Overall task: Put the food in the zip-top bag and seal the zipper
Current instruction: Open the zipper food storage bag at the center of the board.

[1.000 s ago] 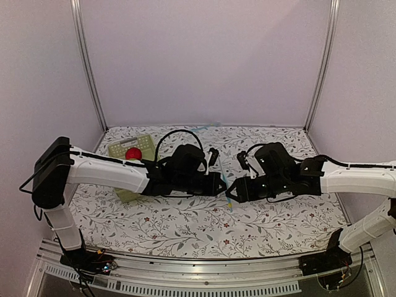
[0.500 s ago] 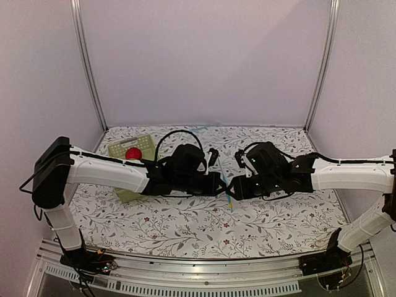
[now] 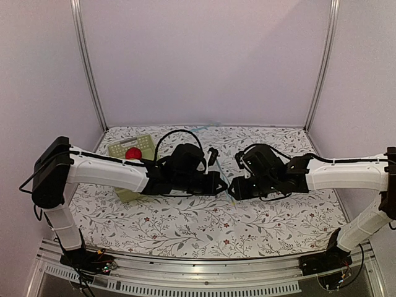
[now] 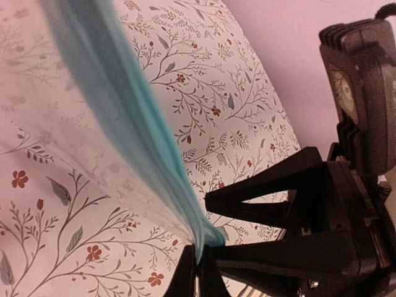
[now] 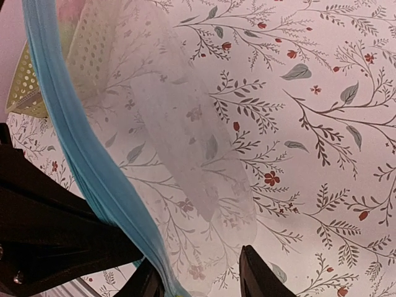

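The zip-top bag [image 5: 185, 124] hangs as a clear film above the flowered table. Its zipper [image 4: 142, 142], a light blue strip, runs down into my left gripper [image 4: 198, 272], which is shut on the strip's end. My right gripper [image 5: 201, 281] is open right beside the left one. The zipper [image 5: 80, 142] passes close to its left finger, and bag film lies between the jaws. In the top view the two grippers [image 3: 221, 184] [image 3: 232, 187] meet mid-table. Of the food, a red apple [image 3: 132, 153] sits in the basket at the back left.
A pale green perforated basket [image 3: 143, 141] stands at the back left, partly under my left forearm, and it shows through the bag film [image 5: 25, 80]. The flowered table cloth [image 3: 185, 226] spreads in front of both arms. Metal frame posts rise at the back corners.
My right gripper has moved left until it is next to the left gripper at the bag's strip. The left arm, the bag and the red apple have stayed put.
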Controlling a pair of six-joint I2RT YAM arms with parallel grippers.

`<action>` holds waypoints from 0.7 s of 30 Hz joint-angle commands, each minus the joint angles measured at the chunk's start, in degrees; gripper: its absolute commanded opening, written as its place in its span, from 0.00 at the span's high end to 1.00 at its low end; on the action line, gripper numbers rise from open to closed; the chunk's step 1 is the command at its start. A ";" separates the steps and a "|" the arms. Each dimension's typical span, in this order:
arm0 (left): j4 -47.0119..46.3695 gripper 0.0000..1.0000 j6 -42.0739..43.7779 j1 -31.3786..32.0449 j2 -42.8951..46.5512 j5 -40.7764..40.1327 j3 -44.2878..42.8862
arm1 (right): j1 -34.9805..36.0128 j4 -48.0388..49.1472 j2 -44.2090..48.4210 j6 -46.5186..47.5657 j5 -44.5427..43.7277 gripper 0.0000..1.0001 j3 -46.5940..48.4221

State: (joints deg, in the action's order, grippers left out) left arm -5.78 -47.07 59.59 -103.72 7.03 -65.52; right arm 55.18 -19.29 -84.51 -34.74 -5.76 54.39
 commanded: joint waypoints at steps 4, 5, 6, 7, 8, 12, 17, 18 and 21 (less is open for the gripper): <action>-0.70 1.00 0.07 -0.27 1.70 1.17 -0.04 | 0.34 -0.34 0.48 -1.50 -6.63 0.61 1.05; -1.02 1.00 0.24 -0.22 1.68 1.68 -0.07 | 0.37 -0.17 0.42 -1.26 -6.67 0.61 1.25; -1.52 1.00 0.43 -0.26 1.56 2.27 -0.05 | 0.37 0.11 0.24 -1.07 -6.57 0.61 1.51; -1.90 1.00 0.52 -0.27 1.46 2.74 -0.02 | 0.33 0.24 -0.02 -0.89 -6.48 0.62 1.84; -2.47 1.00 0.68 -0.27 1.47 3.21 0.10 | 0.36 0.48 -0.32 -0.86 -6.38 0.62 2.08; -3.53 1.00 2.11 -0.27 1.32 5.82 0.13 | 0.28 2.07 -1.24 -0.73 -6.45 0.66 2.80; -3.18 1.00 3.39 -0.27 1.46 7.77 0.70 | 0.31 2.75 -1.61 0.16 -6.97 0.73 3.79; -2.88 1.00 3.76 -0.26 1.69 7.82 0.85 | 0.36 2.89 -1.62 0.26 -7.10 0.76 3.95; -0.88 1.00 4.37 -0.26 2.76 6.17 1.53 | 0.34 2.90 -1.49 -0.21 -8.66 0.83 3.73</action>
State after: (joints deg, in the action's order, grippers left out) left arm -8.16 -44.80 59.59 -103.70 12.93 -65.49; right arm 55.18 -17.41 -85.49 -34.72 -11.53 56.82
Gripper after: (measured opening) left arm 0.006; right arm 0.201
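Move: My left hand already holds the bag by its blue zip. The zip lip my right hand is after lies about 2 cm ahead, 1 cm left and 1 cm above that hand, and from my left hand about level and 2 cm to its right. The zip's yellow end sits some 3 cm back, 1 cm right and 2 cm below my right hand. The food basket stands about 14 cm ahead of it, 29 cm left and 9 cm below. With the blue lip between my half-open right fingers, I carry that hand forward about 2.5 cm and then also up some 2 cm, beside my left fingertips. The fingers tip slightly outward and their gap narrows by about half around the lip. My left hand keeps its shut pinch on the zip and eases back, right and up, 1 to 1.5 cm each way. ##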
